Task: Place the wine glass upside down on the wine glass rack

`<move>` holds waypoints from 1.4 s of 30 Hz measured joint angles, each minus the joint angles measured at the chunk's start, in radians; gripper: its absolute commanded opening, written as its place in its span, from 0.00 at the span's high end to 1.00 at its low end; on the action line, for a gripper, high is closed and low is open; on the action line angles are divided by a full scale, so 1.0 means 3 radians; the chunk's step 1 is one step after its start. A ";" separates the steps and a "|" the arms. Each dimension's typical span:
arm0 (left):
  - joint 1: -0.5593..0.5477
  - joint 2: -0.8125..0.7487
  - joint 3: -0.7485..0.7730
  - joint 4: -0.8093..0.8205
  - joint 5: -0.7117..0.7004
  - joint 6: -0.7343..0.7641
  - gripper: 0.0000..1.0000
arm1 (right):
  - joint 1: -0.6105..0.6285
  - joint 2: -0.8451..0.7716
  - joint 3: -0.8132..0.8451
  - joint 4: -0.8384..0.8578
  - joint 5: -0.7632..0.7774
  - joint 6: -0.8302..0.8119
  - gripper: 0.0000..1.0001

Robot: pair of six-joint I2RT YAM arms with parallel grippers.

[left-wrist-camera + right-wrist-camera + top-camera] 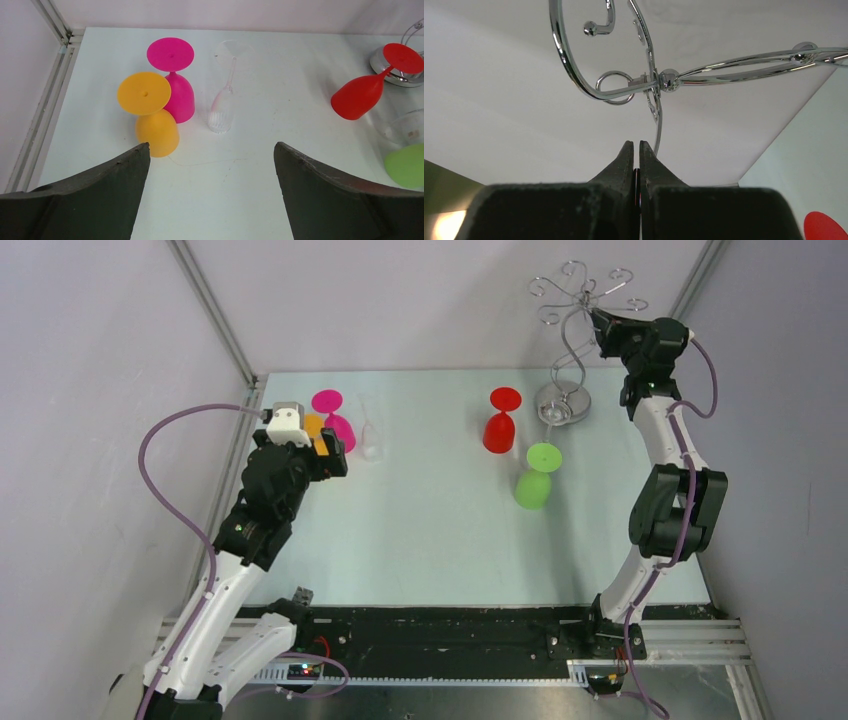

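Note:
Several wine glasses stand upside down on the table: orange [150, 117], pink [176, 90], clear [223, 102], red [499, 430] and green [534, 485]. The chrome wine glass rack [568, 350] stands at the back right with no glass on its curled arms. My left gripper [211, 150] is open just short of the orange glass [314, 427], with nothing between its fingers. My right gripper [598, 318] is raised beside the rack's top arms. In the right wrist view this gripper [633, 143] is shut and empty, just below the chrome arms [624, 91].
The rack's round mirrored base [562, 403] sits close to the red glass. Walls and aluminium frame posts [215, 310] enclose the table on the left, back and right. The table's left edge [50, 100] runs close to the orange glass.

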 measured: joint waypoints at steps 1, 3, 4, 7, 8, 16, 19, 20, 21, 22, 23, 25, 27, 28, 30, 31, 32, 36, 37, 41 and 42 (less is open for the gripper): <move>0.0000 0.0000 0.0000 0.0000 0.0000 0.0000 0.02 | 0.0003 0.0003 0.0024 -0.0013 -0.0003 -0.0003 1.00; 0.0000 0.0000 0.0000 0.0000 0.0000 0.0000 0.02 | 0.0017 0.0009 0.0084 -0.0041 -0.0009 -0.0017 1.00; 0.0000 0.0000 0.0000 0.0000 0.0001 0.0000 0.02 | 0.0028 0.0019 0.0131 -0.0060 -0.0011 -0.0027 1.00; 0.0000 0.0000 0.0000 0.0000 0.0000 0.0000 0.02 | 0.0069 0.0032 0.0209 -0.0060 -0.0014 -0.0056 1.00; 0.0000 0.0000 0.0000 0.0000 0.0000 0.0000 0.02 | 0.0086 0.0032 0.0228 -0.0060 -0.0014 -0.0065 1.00; 0.0000 -0.0001 0.0000 0.0000 0.0000 -0.0001 0.02 | 0.0264 0.0128 0.0456 -0.0120 -0.0022 -0.0083 1.00; 0.0000 -0.0004 0.0000 0.0000 0.0000 -0.0001 0.02 | 0.0347 0.0210 0.0552 -0.0151 -0.0023 -0.0088 1.00; -0.0001 -0.0004 0.0000 0.0000 0.0000 -0.0001 0.02 | 0.0376 0.0247 0.0586 -0.0163 -0.0022 -0.0093 1.00; 0.0000 -0.0004 0.0000 -0.0001 0.0000 -0.0001 0.02 | 0.0407 0.0285 0.0628 -0.0183 -0.0022 -0.0094 1.00; 0.0000 -0.0004 0.0000 0.0000 0.0001 -0.0001 0.02 | 0.0437 0.0314 0.0664 -0.0196 -0.0019 -0.0109 1.00; -0.0001 -0.0004 0.0000 0.0000 0.0000 -0.0001 0.02 | 0.0470 0.0352 0.0703 -0.0226 -0.0020 -0.0127 1.00; -0.0001 -0.0006 0.0000 0.0000 0.0000 -0.0001 0.02 | 0.0549 0.0411 0.0771 -0.0267 -0.0020 -0.0155 1.00; -0.0003 -0.0010 0.0000 0.0000 0.0000 -0.0001 0.02 | 0.0628 0.0470 0.0847 -0.0312 -0.0020 -0.0184 1.00; -0.0003 -0.0013 0.0000 -0.0001 0.0000 -0.0001 0.02 | 0.0666 0.0506 0.0891 -0.0333 -0.0022 -0.0198 1.00; -0.0004 -0.0013 0.0000 0.0000 0.0000 -0.0001 0.02 | 0.0722 0.0570 0.0974 -0.0395 -0.0023 -0.0206 1.00; -0.0005 -0.0013 0.0000 0.0000 0.0000 -0.0001 0.02 | 0.0752 0.0603 0.1020 -0.0432 -0.0031 -0.0207 1.00; -0.0006 -0.0013 0.0000 0.0000 0.0000 -0.0001 0.02 | 0.0782 0.0642 0.1069 -0.0456 -0.0038 -0.0207 1.00; -0.0010 -0.0013 0.0000 -0.0001 -0.0001 -0.0001 0.02 | 0.0882 0.0781 0.1209 -0.0462 -0.0081 -0.0210 1.00; -0.0010 -0.0013 0.0000 -0.0001 -0.0003 0.0000 0.02 | 0.0907 0.0802 0.1227 -0.0460 -0.0083 -0.0215 1.00; -0.0015 -0.0014 0.0000 -0.0001 -0.0003 0.0000 0.02 | 0.0989 0.0867 0.1284 -0.0465 -0.0086 -0.0225 1.00; -0.0015 -0.0014 0.0000 0.0000 -0.0004 0.0000 0.02 | 0.1010 0.0874 0.1291 -0.0470 -0.0088 -0.0226 1.00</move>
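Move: Beyond the red wine glass lies the bare patch of table to which the gripped wine glass rack is carried: about 18 cm left of the right hand, 3 cm ahead and 36 cm below. The red glass stands some 15 cm left and 11 cm back, the clear glass 4 cm left and 14 cm back, the green one 7 cm left and 27 cm back, all about 27 cm lower. From the left hand that patch is about 31 cm ahead, 37 cm right and 28 cm below. Keeping its shut-finger pinch on the rack near the hub, the right hand first raises it some 3 cm, then swings it about 18 cm left and slightly forward. It sinks back to its starting height on the way, bringing the rack's base to the table area just beyond the red glass, while the wrist turns about 20 degrees counter-clockwise. ##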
